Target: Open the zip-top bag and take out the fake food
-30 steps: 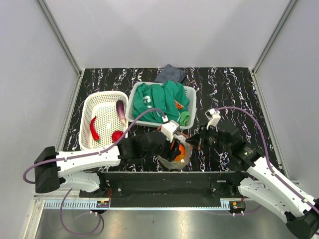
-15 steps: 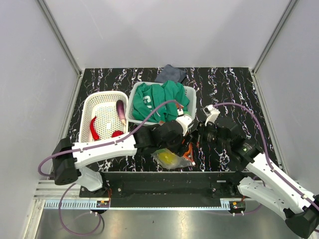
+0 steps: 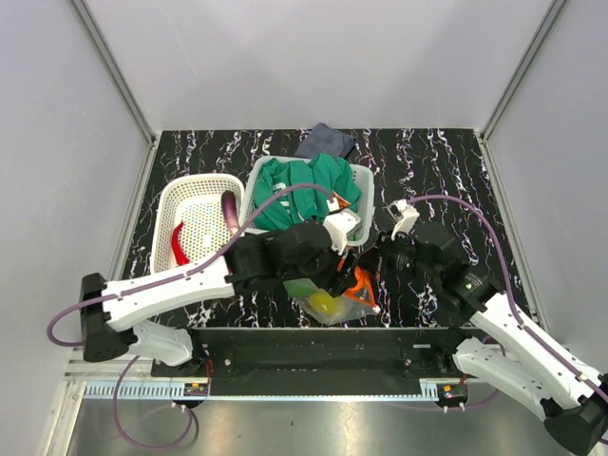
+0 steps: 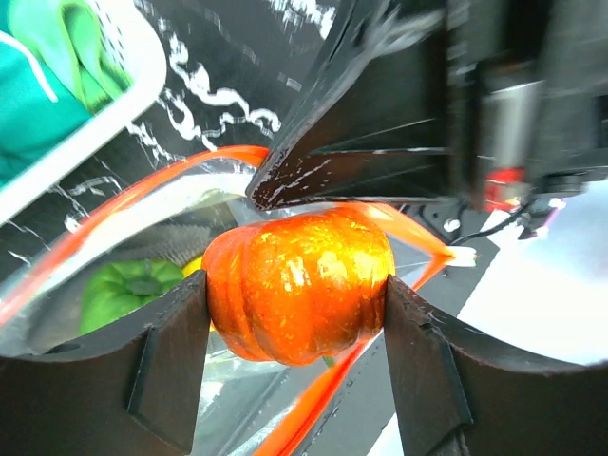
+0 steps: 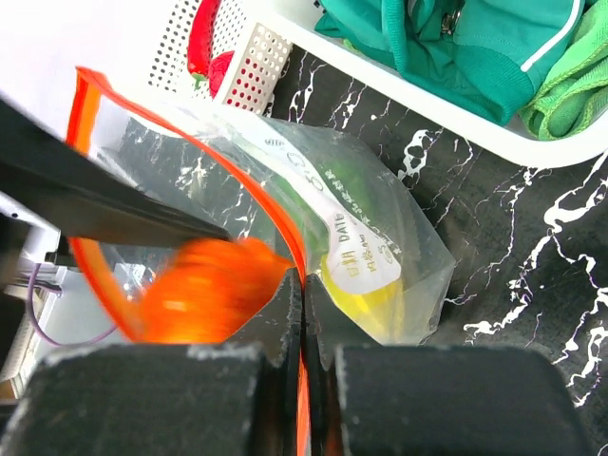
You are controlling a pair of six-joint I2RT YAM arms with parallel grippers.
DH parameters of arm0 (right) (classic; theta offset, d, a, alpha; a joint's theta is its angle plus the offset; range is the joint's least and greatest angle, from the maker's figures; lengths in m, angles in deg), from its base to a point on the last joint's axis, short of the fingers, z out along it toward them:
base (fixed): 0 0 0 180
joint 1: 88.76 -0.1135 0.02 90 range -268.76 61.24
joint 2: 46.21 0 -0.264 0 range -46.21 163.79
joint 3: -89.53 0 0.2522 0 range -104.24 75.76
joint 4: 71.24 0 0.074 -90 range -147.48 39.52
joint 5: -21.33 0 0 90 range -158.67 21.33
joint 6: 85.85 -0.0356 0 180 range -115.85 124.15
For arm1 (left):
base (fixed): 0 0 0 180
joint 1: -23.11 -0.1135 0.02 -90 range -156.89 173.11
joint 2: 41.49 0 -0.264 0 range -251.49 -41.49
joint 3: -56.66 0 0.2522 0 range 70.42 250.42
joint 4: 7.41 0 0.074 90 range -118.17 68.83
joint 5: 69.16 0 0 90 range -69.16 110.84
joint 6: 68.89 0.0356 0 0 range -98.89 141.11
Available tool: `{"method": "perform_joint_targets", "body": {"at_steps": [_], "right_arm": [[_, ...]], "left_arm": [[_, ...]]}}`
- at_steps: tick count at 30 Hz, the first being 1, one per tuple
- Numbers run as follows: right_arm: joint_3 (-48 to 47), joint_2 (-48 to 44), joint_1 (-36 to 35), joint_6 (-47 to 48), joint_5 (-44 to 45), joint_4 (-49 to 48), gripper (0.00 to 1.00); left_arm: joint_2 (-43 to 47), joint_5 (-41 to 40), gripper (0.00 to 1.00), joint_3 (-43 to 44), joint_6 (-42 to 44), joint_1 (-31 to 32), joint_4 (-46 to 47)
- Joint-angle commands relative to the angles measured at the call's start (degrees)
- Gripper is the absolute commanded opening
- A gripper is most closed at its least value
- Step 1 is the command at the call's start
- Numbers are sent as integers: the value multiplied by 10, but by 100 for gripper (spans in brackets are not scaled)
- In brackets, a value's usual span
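Observation:
The zip-top bag [image 5: 380, 218] lies near the table's front edge [image 3: 323, 304], clear, with its orange-red zip strip [image 5: 266, 204] pulled wide open. My right gripper [image 5: 304, 313] is shut on that strip at one side of the mouth. My left gripper [image 4: 296, 323] is shut on a piece of fake food, a glossy orange pumpkin [image 4: 299, 285], just above the open mouth. In the right wrist view the pumpkin [image 5: 204, 290] is a blur. A green piece [image 4: 133, 290] and a yellow piece [image 5: 380, 304] lie inside the bag.
A white perforated basket [image 3: 199, 185] at the left holds a red chili [image 3: 178, 245] and a purple eggplant [image 3: 231, 211]. A grey basket [image 3: 361, 176] with green cloth [image 3: 304, 185] stands behind the bag. A dark cloth [image 3: 325, 141] lies behind the grey basket.
My left gripper has drawn the orange pumpkin out of the bag's body and up to its mouth. The bag has sagged flatter. The right gripper keeps its hold on the strip.

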Motion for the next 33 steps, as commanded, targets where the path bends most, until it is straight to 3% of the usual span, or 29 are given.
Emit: {"method": "perform_joint_targets", "body": {"at_steps": [1, 12, 18, 22, 28, 33], "right_arm": [[-12, -18, -4, 10, 3, -4, 0], [-17, -6, -4, 28, 16, 1, 0], [-15, -3, -3, 25, 21, -8, 0], [-13, -26, -4, 28, 44, 0, 0], [-24, -48, -4, 46, 90, 19, 0], [-58, -58, -4, 71, 140, 59, 0]], "left_arm": [[59, 10, 0, 36, 36, 1, 28], [174, 125, 0, -3, 59, 0, 120], [165, 28, 0, 30, 86, 1, 76], [183, -133, 0, 22, 73, -3, 62], [230, -210, 0, -11, 26, -87, -21], [288, -217, 0, -77, 7, -242, -80]]}}
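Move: Out to the left and ahead lies the white basket for the orange pumpkin already in the left fingers: about 31 cm left, 15 cm ahead and 11 cm below the hand. The tub of green cloth is some 8 cm left and 21 cm ahead, and the eggplant in the basket roughly 26 cm left and 19 cm ahead. The bag's body sits just under the hand, about 4 cm left and 3 cm back. From the right hand the white basket is some 36 cm left and 11 cm ahead. Lifting the pumpkin from the bag's mouth, the left hand climbs some 14 cm, easing back a little, then swings left and forward towards the white basket while sinking slightly; the wrist tips up and turns about 30 degrees counter-clockwise, fingers keeping their grip. The right hand still pinches the bag's rim and late on shifts about 3 cm right. ##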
